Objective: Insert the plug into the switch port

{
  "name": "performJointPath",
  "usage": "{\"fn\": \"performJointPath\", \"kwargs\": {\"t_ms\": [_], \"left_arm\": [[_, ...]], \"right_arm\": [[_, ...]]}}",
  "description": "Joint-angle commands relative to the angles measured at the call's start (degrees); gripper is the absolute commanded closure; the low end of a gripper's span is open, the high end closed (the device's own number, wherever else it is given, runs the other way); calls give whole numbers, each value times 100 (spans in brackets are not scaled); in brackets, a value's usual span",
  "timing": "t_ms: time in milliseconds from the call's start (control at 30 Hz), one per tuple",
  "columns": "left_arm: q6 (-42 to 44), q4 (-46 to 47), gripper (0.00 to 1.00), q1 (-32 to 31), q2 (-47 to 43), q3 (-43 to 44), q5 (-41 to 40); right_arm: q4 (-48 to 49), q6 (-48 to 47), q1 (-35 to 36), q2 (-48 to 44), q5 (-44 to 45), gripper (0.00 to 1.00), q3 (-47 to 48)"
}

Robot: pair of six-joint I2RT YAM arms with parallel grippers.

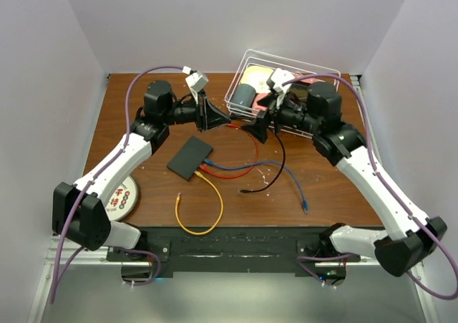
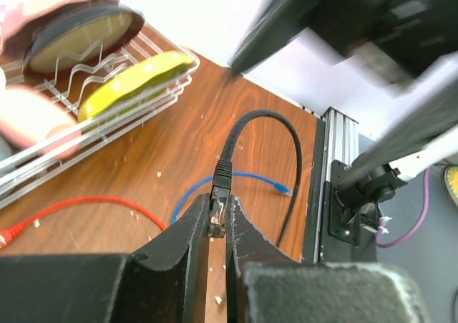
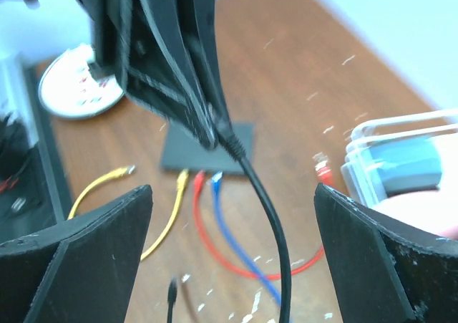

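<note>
The switch [image 1: 190, 157] is a flat black box on the brown table, and it also shows in the right wrist view as the switch [image 3: 236, 140]. Yellow, red and blue cables sit in its near edge. My left gripper [image 1: 213, 121] hangs above and behind it, shut on the clear plug [image 2: 218, 212] of the black cable [image 2: 266, 117]. My left gripper [image 2: 218, 204] pinches the plug level between its fingertips. My right gripper [image 1: 256, 131] stands open just to the right, and in its own view the right gripper [image 3: 232, 194] has the black cable [image 3: 270, 215] passing untouched between the wide jaws.
A white wire basket [image 1: 315, 71] with dishes stands at the back right, close behind my right arm. A round tin [image 1: 120, 196] lies near the front left. The yellow cable [image 1: 209, 210], red cable [image 1: 247, 169] and blue cable [image 1: 293, 183] trail across the middle.
</note>
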Motion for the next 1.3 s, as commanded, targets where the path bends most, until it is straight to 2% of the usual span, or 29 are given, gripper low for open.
{"fn": "performJointPath", "kwargs": {"t_ms": [0,133,267,333,500,700,1267], "left_arm": [[-351,-957,100,9,183,531,-137],[-729,-1109,100,97,254,690,30],[-1343,-960,100,176,237,778,442],[-1511,-863,100,202,236,795,574],[-1723,-994,100,211,306,892,856],[-1380,-1644,100,211,403,1042,786],[-1292,-1733,100,211,359,1094,900]], "right_arm": [[512,173,53,-297,1007,2,30],[390,-2,325,-272,1561,2,161],[12,-458,1080,-35,2370,4,459],[-181,-547,1222,97,2581,7,530],[-296,-688,1504,168,2766,32,566],[-480,-881,1627,238,2880,33,662],[-727,-1066,1820,608,3179,43,838]]}}
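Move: The left gripper already holds the black plug between its fingertips, about 1 cm to the right of its hand point. From the open right gripper this plug lies some 5 cm left, level in reach and about 3 cm lower. The switch lies flat on the table about 18 cm left of the right gripper, 5 cm farther out and 33 cm below; the dish rack stands about 14 cm right of that gripper, 25 cm farther out and 28 cm lower. Bring the right gripper up about 3 cm first, then swing it left and down towards the plug's boot, ending some 4 cm left of and 3 cm below its start. Tip its fingers downward and narrow them to just over half open around the boot without pinching. Keep the left grip shut on the plug, rolling that hand about 25 degrees, its far side down, while easing back 2 cm. ##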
